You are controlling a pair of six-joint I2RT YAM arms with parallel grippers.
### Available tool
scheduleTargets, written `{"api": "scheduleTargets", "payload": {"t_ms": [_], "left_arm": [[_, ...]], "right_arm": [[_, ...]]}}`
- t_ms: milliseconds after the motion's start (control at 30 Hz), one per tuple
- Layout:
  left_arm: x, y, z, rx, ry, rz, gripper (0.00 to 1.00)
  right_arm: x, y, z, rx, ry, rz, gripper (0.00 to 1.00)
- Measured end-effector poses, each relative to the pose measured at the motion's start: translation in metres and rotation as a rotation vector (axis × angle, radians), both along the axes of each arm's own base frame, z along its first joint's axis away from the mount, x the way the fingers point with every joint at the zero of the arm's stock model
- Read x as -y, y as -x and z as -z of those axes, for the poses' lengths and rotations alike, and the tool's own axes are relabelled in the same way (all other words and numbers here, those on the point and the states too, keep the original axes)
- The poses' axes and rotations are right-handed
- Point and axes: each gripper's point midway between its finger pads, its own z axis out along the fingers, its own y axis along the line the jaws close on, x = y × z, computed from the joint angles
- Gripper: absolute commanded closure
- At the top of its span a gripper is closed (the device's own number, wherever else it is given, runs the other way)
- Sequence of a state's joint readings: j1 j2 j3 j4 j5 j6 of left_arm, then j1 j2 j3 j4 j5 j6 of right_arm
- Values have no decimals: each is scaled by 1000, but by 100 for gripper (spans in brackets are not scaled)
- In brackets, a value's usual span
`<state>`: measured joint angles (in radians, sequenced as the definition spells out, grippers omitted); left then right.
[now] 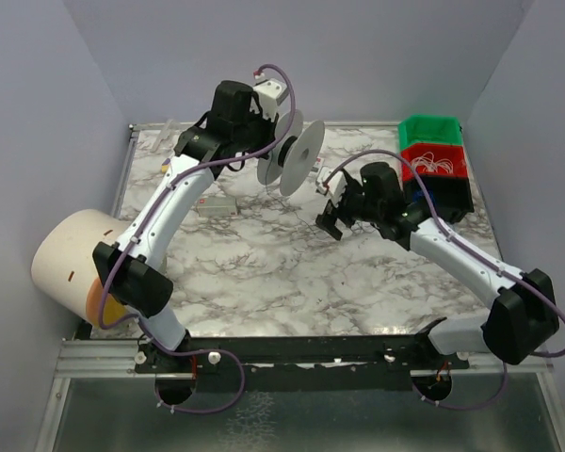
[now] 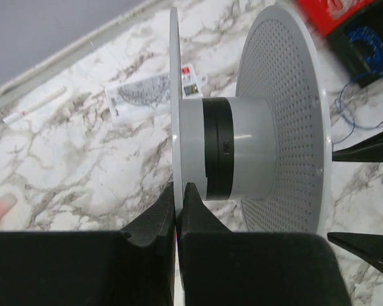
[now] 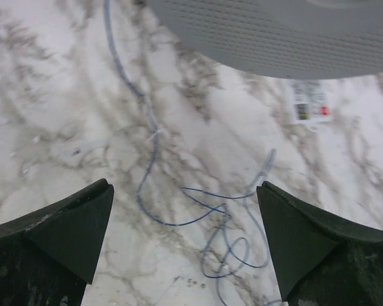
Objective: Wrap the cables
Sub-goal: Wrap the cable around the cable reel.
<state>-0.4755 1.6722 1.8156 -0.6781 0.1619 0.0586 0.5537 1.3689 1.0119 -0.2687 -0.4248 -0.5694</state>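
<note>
A grey spool [image 1: 292, 155] with two round flanges hangs on its side over the back of the marble table. My left gripper [image 2: 179, 188] is shut on the rim of the thin flange [image 2: 175, 95]; the spool's core [image 2: 242, 146] has a black band, and the perforated flange [image 2: 287, 108] lies beyond it. The cables [image 3: 223, 223] are a very thin dark blue wire in loose loops on the table, running up toward the spool. My right gripper [image 3: 185, 210] hovers over those loops, wide open, with nothing between its fingers. In the top view it [image 1: 328, 205] sits just right of the spool.
Green [image 1: 431, 130], red [image 1: 433, 162] and dark bins stand stacked at the back right. A white labelled packet [image 1: 217, 205] lies to the right of the left arm. A cream cylinder [image 1: 68, 264] sits off the table's left edge. Grey walls close in the back and sides.
</note>
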Motion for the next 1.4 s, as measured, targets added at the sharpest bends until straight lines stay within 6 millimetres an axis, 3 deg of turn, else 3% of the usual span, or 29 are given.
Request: {"api": "scheduleTargets", "payload": {"t_ms": [133,233,500,633,867,933,1067,1100,1133,1300,1400], "left_arm": [[4,-4,-40,66,71,-12,100],[8,-4,-52,77,117,-18,100],[14,1,-54,29,183,-8,100],[12,1,-56,5,220,4,100],[-3,-1,-62,-17,291,-7,100],[-9,3,-65,-20,316,-11,100],[-22,12,-72,-18,365,-16,100],[-25,14,-75,-16,376,-18,100],[-29,15,-77,-16,387,-23,100],[-41,19,-96,19,432,-32,100],[-44,21,-98,30,438,-33,100]], "right_arm": [[17,-31,-43,167,-64,190,0],[17,-32,-48,197,-94,191,2],[-13,6,-20,91,-168,-55,1],[-15,18,9,69,-158,-115,2],[-21,4,64,19,-93,-128,8],[-22,-3,78,12,-76,-110,14],[-18,-23,105,9,-22,-43,42],[-17,-28,109,16,-11,-24,52],[-15,-34,111,25,0,-4,69],[-6,-56,104,101,24,95,75],[5,-67,98,129,33,157,89]]}}
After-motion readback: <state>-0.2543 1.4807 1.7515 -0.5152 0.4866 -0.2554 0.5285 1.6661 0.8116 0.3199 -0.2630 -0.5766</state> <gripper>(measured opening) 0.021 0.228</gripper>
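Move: The cable stretch the open right hand goes for lies about 5 cm ahead of it, 3 cm to its left and 12 cm below. The reel's middle is roughly 9 cm ahead of that hand, 6 cm left and 8 cm above; the flat packet lies some 19 cm ahead, 4 cm left and 14 cm below. From the left hand, the reel it holds is centred about 4 cm ahead, 8 cm right and 4 cm below, the cable about 2 cm back, 12 cm right and 25 cm down. Up and a little forward, then briefly back, the wide-open right hand swings below the reel, then dips some 15 cm towards the tabletop while reaching forward, closing most of the way around the cable. Still pinching the reel's near flange, the left hand lifts about 10 cm, later easing left, and rolls some 25 degrees, right side rising. ##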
